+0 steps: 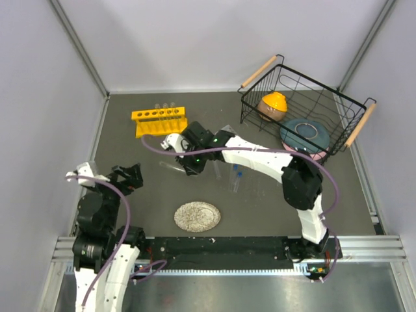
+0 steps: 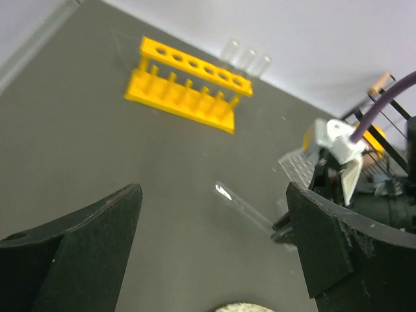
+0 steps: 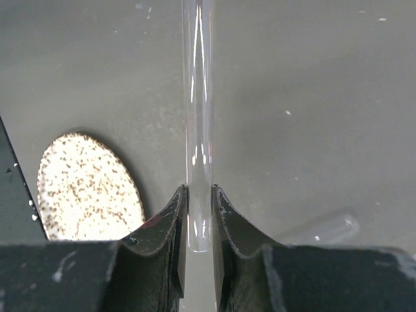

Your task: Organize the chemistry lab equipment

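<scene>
My right gripper (image 3: 198,195) is shut on the end of a thin clear test tube (image 3: 198,97), which points away from the fingers over the grey mat. From above, this gripper (image 1: 188,162) is at mid-table with the tube (image 1: 171,167) sticking out to its left. I cannot tell whether the tube touches the mat. The yellow six-hole rack (image 1: 159,121) stands behind it, with clear tubes (image 2: 247,60) at its far side. My left gripper (image 1: 128,177) hangs open and empty at the left, facing the held tube (image 2: 244,205). Blue-capped vials (image 1: 236,175) lie to the right.
A speckled round plate (image 1: 197,216) lies near the front edge. The black wire basket (image 1: 338,136) at the back right holds bowls. A clear gridded piece (image 2: 294,164) sits beside the right arm. Another clear tube (image 3: 325,229) lies on the mat near the right fingers.
</scene>
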Robot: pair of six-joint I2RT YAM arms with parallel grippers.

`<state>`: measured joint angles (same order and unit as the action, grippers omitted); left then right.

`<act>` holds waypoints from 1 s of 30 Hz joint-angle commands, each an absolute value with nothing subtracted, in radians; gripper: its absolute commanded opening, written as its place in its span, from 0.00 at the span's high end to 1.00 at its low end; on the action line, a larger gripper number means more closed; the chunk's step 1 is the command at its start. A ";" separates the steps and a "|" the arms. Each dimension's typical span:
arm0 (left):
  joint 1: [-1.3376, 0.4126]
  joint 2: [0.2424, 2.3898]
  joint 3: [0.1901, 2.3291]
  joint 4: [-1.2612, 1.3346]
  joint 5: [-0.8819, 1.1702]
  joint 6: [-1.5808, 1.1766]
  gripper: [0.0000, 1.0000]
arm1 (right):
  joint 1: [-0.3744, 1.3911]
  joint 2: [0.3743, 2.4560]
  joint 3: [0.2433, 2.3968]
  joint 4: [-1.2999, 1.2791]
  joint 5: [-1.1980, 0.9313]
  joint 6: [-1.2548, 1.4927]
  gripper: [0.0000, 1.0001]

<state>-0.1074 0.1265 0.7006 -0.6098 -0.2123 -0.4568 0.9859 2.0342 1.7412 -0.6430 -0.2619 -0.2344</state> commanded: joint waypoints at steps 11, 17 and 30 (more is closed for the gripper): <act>-0.109 0.533 0.603 -0.269 0.411 -0.926 0.02 | 0.899 1.684 1.497 -0.492 -0.416 -0.253 0.89; -0.100 0.627 0.522 -0.014 0.589 -1.096 0.06 | 0.887 1.609 1.425 -0.454 -0.480 -0.259 0.89; -0.097 0.647 0.471 0.022 0.620 -1.135 0.28 | 0.885 1.571 1.385 -0.434 -0.545 -0.273 0.89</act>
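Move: The test tube pinched low in the right gripper is the left hand's aim: its middle lies about 8 cm ahead, 15 cm to the right and 16 cm below, the free end pointing towards that hand. The yellow rack stands some 30 cm ahead, 7 cm right and 24 cm lower, the speckled plate 6 cm back, 21 cm right and 27 cm below. From the right hand, the left gripper is roughly 7 cm back, 20 cm left and 17 cm higher; the tube's middle is about 1 cm ahead, 5 cm left and 2 cm up. Swinging right about 15 cm, with some forward and down, the left hand goes to the tube's free end, turning clockwise and rolling its left side down some 40 degrees each; its wide-open fingers begin to close around the end. The right hand keeps its pinch, lifts the tube, and eases right and finally back, tilting its left side up. ##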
